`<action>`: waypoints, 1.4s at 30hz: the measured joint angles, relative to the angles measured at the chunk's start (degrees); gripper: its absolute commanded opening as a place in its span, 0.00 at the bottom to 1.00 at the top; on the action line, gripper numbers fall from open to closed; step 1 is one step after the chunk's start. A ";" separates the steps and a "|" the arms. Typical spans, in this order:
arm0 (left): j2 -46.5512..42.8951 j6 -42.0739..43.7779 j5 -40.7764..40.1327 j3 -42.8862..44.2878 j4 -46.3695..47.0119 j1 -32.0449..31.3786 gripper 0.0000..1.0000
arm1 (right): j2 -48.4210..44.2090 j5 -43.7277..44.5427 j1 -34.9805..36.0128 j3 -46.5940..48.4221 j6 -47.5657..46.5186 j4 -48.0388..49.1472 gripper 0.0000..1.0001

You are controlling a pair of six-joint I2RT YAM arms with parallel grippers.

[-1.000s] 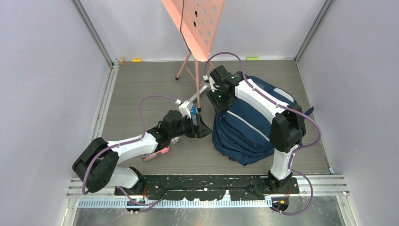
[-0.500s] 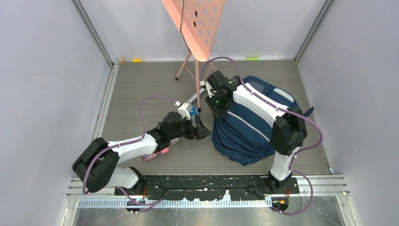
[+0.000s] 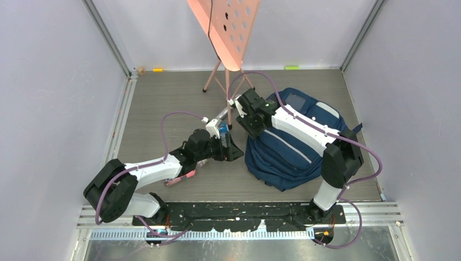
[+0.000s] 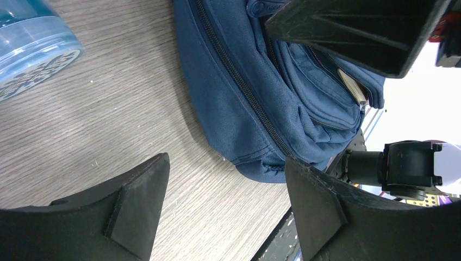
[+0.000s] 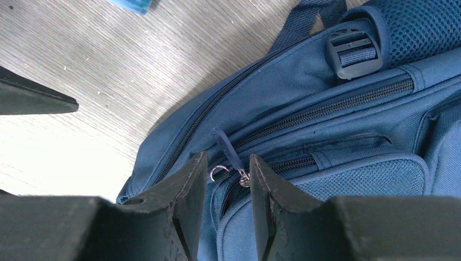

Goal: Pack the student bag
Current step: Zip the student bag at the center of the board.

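Observation:
The student bag (image 3: 291, 155) is navy blue and lies on the right of the table. My right gripper (image 3: 244, 115) hovers over its upper left corner. In the right wrist view the right gripper (image 5: 228, 157) is open by a narrow gap, and a zipper pull (image 5: 224, 145) with a small metal ring (image 5: 217, 173) sits between the jaws, close to the right finger. My left gripper (image 3: 232, 149) stands wide open and empty just left of the bag. In the left wrist view the left gripper (image 4: 225, 160) frames bare table beside the bag's lower edge (image 4: 255, 103).
A clear blue bottle (image 3: 222, 130) stands by the left gripper and shows at the left wrist view's corner (image 4: 27, 43). A pink music stand (image 3: 225, 27) rises at the back, its legs (image 3: 216, 76) near both grippers. A pink item (image 3: 182, 178) lies under the left arm.
The right arm has turned its gripper slightly over the bag and its jaws have narrowed around the zipper pull. The left arm has barely moved.

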 measured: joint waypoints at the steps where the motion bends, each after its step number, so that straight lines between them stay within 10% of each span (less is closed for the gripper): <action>1: 0.00 -0.02 0.00 -0.02 0.00 0.00 0.80 | 0.00 0.07 0.13 -0.37 -0.20 0.44 0.40; 7: -0.07 -0.13 -0.02 -0.02 0.00 0.00 0.80 | 0.00 1.33 0.81 -2.12 -1.46 2.60 0.31; 12: -0.13 -0.13 -0.02 -0.02 0.00 0.00 0.80 | 0.00 3.93 1.27 -2.91 -1.66 4.13 0.02; 42: 20.65 -11.93 5.55 8.31 17.59 -2.80 0.55 | -23.89 2.25 3.74 -24.04 10.82 16.22 0.01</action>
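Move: Right between the right hand's half-open fingers, about 1 cm ahead and 2 cm lower, is the zip pull of the student bag. The blue bottle lies some 12 cm to the left of that hand and 2 cm back, the microphone about 10 cm left and 6 cm ahead, both some 10 cm lower. For the left hand, the bag's edge at the zip end is roughly 8 cm to the right, 2 cm ahead and 2 cm below; the pull is about 10 cm ahead and 7 cm right. Dipping about 1 cm, the right fingers shut on the zip pull and pinch it, then draw it back towards the robot some 5 cm while lifting, sinking a little at the end as the wrist rolls its left side up. The left hand then reaches about 7 cm right and slightly forward to the bag's edge beside the pinched pull, its open fingers narrowing around the fabric but not shut. ##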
